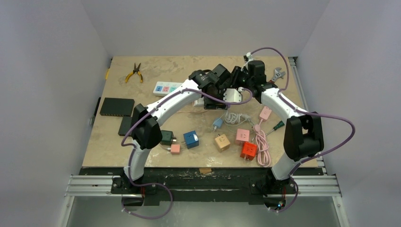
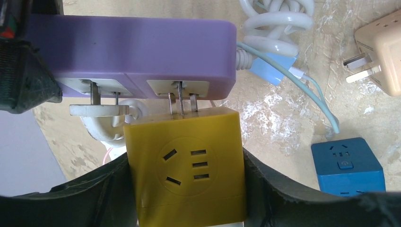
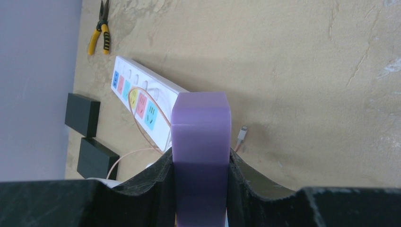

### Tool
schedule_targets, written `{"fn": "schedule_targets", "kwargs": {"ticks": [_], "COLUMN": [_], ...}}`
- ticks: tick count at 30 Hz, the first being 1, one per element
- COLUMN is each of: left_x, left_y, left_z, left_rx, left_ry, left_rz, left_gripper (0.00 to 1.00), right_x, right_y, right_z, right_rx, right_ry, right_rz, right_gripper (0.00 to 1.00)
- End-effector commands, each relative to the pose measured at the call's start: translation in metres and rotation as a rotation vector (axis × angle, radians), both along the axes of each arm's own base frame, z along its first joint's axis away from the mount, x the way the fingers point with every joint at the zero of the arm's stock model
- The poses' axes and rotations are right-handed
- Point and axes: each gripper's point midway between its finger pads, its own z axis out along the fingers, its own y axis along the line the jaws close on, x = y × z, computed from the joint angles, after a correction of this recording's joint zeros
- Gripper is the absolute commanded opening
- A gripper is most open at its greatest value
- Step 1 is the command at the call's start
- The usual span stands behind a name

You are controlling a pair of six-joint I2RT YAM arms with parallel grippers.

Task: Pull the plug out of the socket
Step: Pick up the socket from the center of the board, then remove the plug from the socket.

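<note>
A purple socket strip (image 2: 132, 47) lies across the top of the left wrist view. A yellow cube plug (image 2: 185, 161) hangs off its white outlet face. The plug's three metal prongs (image 2: 181, 101) show bare between cube and strip, with their tips still at the outlet. My left gripper (image 2: 185, 189) is shut on the yellow plug, one black finger pressed to each side. My right gripper (image 3: 201, 165) is shut on the end of the purple socket strip (image 3: 201, 127). A white plug (image 2: 99, 109) sits in the neighbouring outlet, also partly drawn out.
A white power strip (image 1: 166, 88), yellow-handled pliers (image 1: 134, 73) and black boxes (image 1: 116, 107) lie to the back left. A blue cube (image 2: 347, 165), a beige cube (image 2: 383, 52) and a coiled white cable (image 2: 274, 23) lie near the socket. Pink (image 1: 242, 136) and orange (image 1: 248, 150) cubes sit near the front.
</note>
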Motion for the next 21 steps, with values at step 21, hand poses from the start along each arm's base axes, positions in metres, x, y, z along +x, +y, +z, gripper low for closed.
{"fn": "schedule_targets", "kwargs": {"ticks": [21], "left_x": [-0.016], "left_y": [0.085], "left_z": [0.001], "left_rx": [0.143], "left_ry": [0.025], "left_rz": [0.033], "left_gripper": [0.00], "right_x": [0.025], "right_y": [-0.012], "right_z": [-0.016], "right_rx": [-0.340], "right_ry": [-0.103], "right_rz": [-0.030], "right_gripper": [0.00]}}
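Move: The left fingers hold the yellow plug; the purple socket it comes out of has its middle about 5 cm ahead and 6 cm right, nearly level. Some 15 cm below this hand lie the light blue plug, 8 cm back and 1 cm right, and the white power strip, 5 cm ahead and 17 cm left. From the right hand, gripping the socket's far end, the yellow plug is about 11 cm back, 8 cm left and slightly lower. The left hand keeps its pinch on the yellow plug and draws it about 5 cm to the left, away from the purple socket's near end, slowly at first and then faster, sinking some 2 cm and easing slightly back as its left side tips up. The right hand keeps hold of the far end and lowers the socket some 5 cm towards the table, rolling nearly 20 degrees so that its left side drops. ##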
